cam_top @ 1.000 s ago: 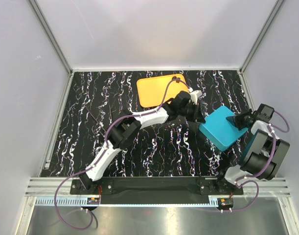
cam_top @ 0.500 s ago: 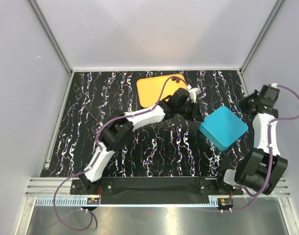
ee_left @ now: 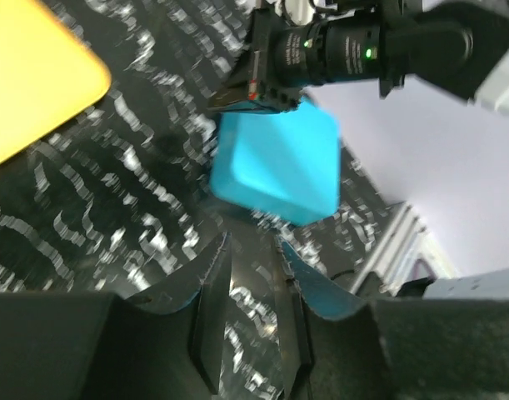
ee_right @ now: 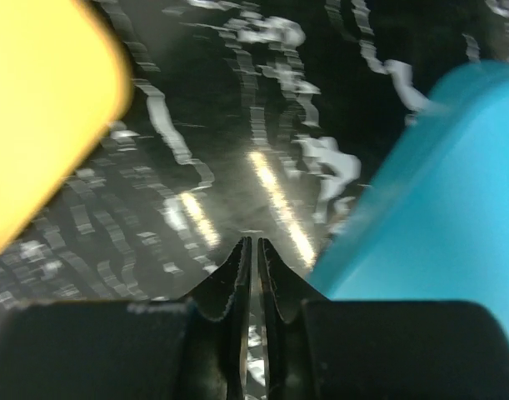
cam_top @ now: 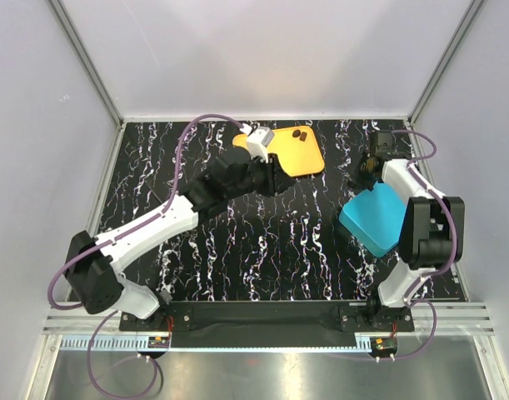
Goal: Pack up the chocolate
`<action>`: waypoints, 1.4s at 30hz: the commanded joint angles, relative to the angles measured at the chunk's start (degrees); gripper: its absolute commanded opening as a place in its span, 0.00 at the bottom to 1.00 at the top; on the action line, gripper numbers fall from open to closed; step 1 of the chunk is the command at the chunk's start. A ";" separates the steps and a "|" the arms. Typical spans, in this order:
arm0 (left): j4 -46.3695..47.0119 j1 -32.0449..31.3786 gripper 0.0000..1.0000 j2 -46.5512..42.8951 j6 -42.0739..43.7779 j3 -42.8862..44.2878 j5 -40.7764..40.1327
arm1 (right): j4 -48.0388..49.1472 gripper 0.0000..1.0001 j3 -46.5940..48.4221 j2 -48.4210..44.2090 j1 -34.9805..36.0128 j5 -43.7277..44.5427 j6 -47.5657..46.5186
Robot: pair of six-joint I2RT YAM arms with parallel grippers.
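Note:
Two dark brown chocolate pieces [cam_top: 300, 132] lie at the far edge of the flat orange tray [cam_top: 304, 157]; no other pieces show. The closed teal box [cam_top: 379, 218] sits to the right, and also shows in the left wrist view [ee_left: 279, 162] and the right wrist view [ee_right: 437, 192]. My left gripper [cam_top: 281, 182] is at the tray's near edge and points toward the box. Its jaws [ee_left: 250, 242] are a little apart and empty. My right gripper [cam_top: 361, 171] hovers just beyond the box's far corner. It is shut and empty over bare table [ee_right: 254, 242].
The tray's corner shows in the left wrist view [ee_left: 29, 75] and the right wrist view [ee_right: 37, 108]. The black marbled table [cam_top: 237, 242] is enclosed by white walls with metal rails. The right arm's camera [ee_left: 337, 54] is in front of my left gripper.
The left arm swung back to the left, from the tray's right side to its near edge. The right arm moved from the box's right side to beyond its far corner.

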 commanded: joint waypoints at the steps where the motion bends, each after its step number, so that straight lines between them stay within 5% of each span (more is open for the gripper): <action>1: -1.83 -0.52 0.31 -3.49 2.89 -5.18 -6.39 | -3.64 0.14 0.35 1.21 -0.43 7.19 -2.92; 15: -4.82 -0.44 0.33 -12.46 5.00 -8.36 -11.06 | -3.72 0.13 -5.73 -0.28 -0.43 15.72 -4.59; 19: -6.57 -0.44 0.42 -13.87 6.58 -6.69 -12.11 | -5.48 0.19 -2.39 -5.28 -0.43 12.31 -5.65; 23: -8.77 -0.43 0.60 -15.45 7.90 -4.41 -12.73 | -10.57 0.53 3.93 -11.52 -0.43 8.44 -5.56; 24: -9.73 -0.35 0.63 -15.98 8.43 -4.05 -13.08 | -12.24 0.82 5.86 -13.02 -0.43 7.39 -5.56; 26: -10.53 -0.43 0.71 -17.91 8.87 -3.26 -14.22 | -14.17 1.00 7.02 -18.11 -0.43 4.57 -5.39; 27: -11.06 -0.35 0.74 -18.87 9.31 -3.26 -14.75 | -14.71 1.00 7.63 -19.96 -0.43 3.95 -5.39; 29: -11.59 -0.35 0.99 -21.33 10.01 -2.82 -16.07 | -16.46 1.00 8.07 -25.23 -0.43 1.86 -5.21; 42: -16.07 -0.35 0.99 -33.29 12.65 -5.10 -22.39 | -25.44 1.00 3.51 -46.51 -0.43 -2.55 -7.06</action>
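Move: Just off the far-left side of the closed blue box, the right hand has the box's middle about 8 cm back, 8 cm to its right and 6 cm below. From the same hand, the yellow tray's middle lies some 12 cm ahead and 23 cm left, and the two chocolates left on it 18 cm ahead and 17 cm left, all about 9 cm lower. From the left hand, the box lies around 29 cm right, 2 cm ahead and 25 cm down. Sinking about 5 cm while drawing back and right, the right hand pushes its nearly shut fingers against the box's far-left side, then opens wide and rises steeply some 28 cm, drawing back and tipping its fingers up. The left hand dips, then withdraws about 15 cm left, away from the box, climbing and opening wide. ##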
